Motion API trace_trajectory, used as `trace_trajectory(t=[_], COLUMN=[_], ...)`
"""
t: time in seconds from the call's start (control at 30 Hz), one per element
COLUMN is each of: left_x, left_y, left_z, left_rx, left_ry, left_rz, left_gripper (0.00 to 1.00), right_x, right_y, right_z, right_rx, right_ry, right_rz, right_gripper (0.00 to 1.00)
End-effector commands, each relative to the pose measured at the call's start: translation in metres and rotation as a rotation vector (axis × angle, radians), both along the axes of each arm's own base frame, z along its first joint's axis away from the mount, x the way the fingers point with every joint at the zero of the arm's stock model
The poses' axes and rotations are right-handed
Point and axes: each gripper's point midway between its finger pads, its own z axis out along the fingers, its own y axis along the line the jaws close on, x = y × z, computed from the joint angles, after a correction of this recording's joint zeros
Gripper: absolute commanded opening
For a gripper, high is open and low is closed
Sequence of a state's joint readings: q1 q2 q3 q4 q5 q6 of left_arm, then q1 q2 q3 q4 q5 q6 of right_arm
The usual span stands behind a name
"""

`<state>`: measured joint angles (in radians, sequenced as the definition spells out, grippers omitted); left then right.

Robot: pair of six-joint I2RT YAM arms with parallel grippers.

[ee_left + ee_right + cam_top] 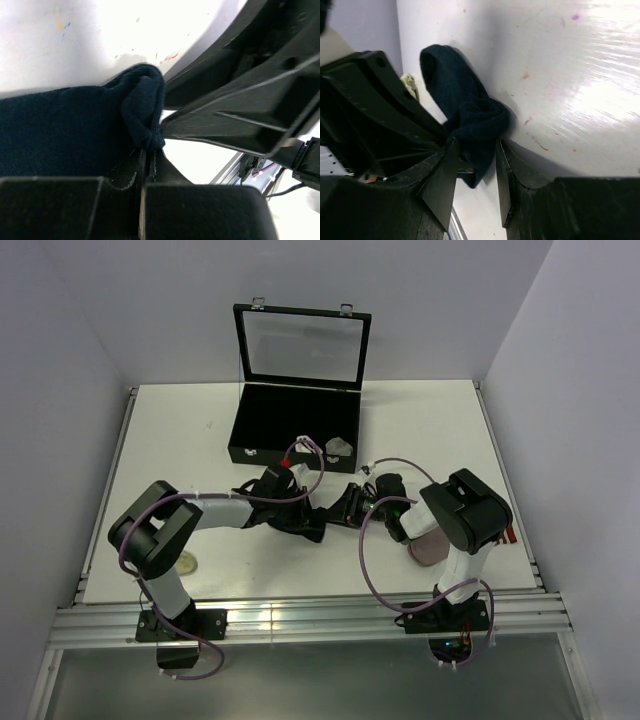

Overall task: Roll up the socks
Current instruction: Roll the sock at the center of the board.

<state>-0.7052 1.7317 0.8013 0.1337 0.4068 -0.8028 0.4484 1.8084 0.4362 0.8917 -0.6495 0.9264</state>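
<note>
A plain navy sock [65, 130] lies on the white table, its end folded over into a small bunch [475, 122]. My left gripper [148, 152] is shut on the edge of that bunch, the fabric pinched at its tips. My right gripper [475, 150] stands open around the same bunch, one finger [442, 170] on each side with a gap to the cloth. In the top view the left gripper [320, 525] and right gripper [342, 508] meet tip to tip at the table's middle, and they hide the sock there.
An open black case [250, 430] with a raised glass lid stands at the back, a pale sock [340, 447] inside it. A brownish-pink, rounded object lies under the right arm. A small round object [187, 562] sits near the left arm's base.
</note>
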Motion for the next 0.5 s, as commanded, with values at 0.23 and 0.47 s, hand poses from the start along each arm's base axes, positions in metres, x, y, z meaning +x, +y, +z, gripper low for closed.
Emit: trace_trajectory(t=[0.23,0.47], left_x=[-0.002,0.002], left_y=[0.0,-0.002], left_z=[-0.001,0.014], left_rx=[-0.028,-0.045], left_ry=[0.001,-0.031], left_rz=[0.003,0.005], left_gripper=[0.22,0.45], right_x=[0.011,0.011], right_y=[0.003,0.001], right_z=[0.022,0.031], right_rx=[0.017,0.002], right_ry=[-0.082,-0.096], right_rz=[0.015,0.013], right_gripper=[0.41,0.37])
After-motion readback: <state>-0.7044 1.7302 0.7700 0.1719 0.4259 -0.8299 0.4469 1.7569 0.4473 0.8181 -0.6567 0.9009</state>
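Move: Between the nearly shut left fingers is the navy sock's folded end, practically at the left hand point, about 1 cm to its right. For the right hand this end lies some 3 cm to the left, 1 cm back and 1 cm lower. The open black box stands about 24 cm ahead of the left hand and 3 cm to its left; the brown sock lies roughly 23 cm to the right of the right hand and 6 cm back. Easing back and down by barely 1 cm, the left hand opens its nearly shut fingers to almost half width, letting go of the folded edge of the navy sock, and comes up again about 0.5 cm as they spread. The right hand keeps its place beside the fold, fingers still partly open and one tip against the cloth, and rises only about 1 cm. ##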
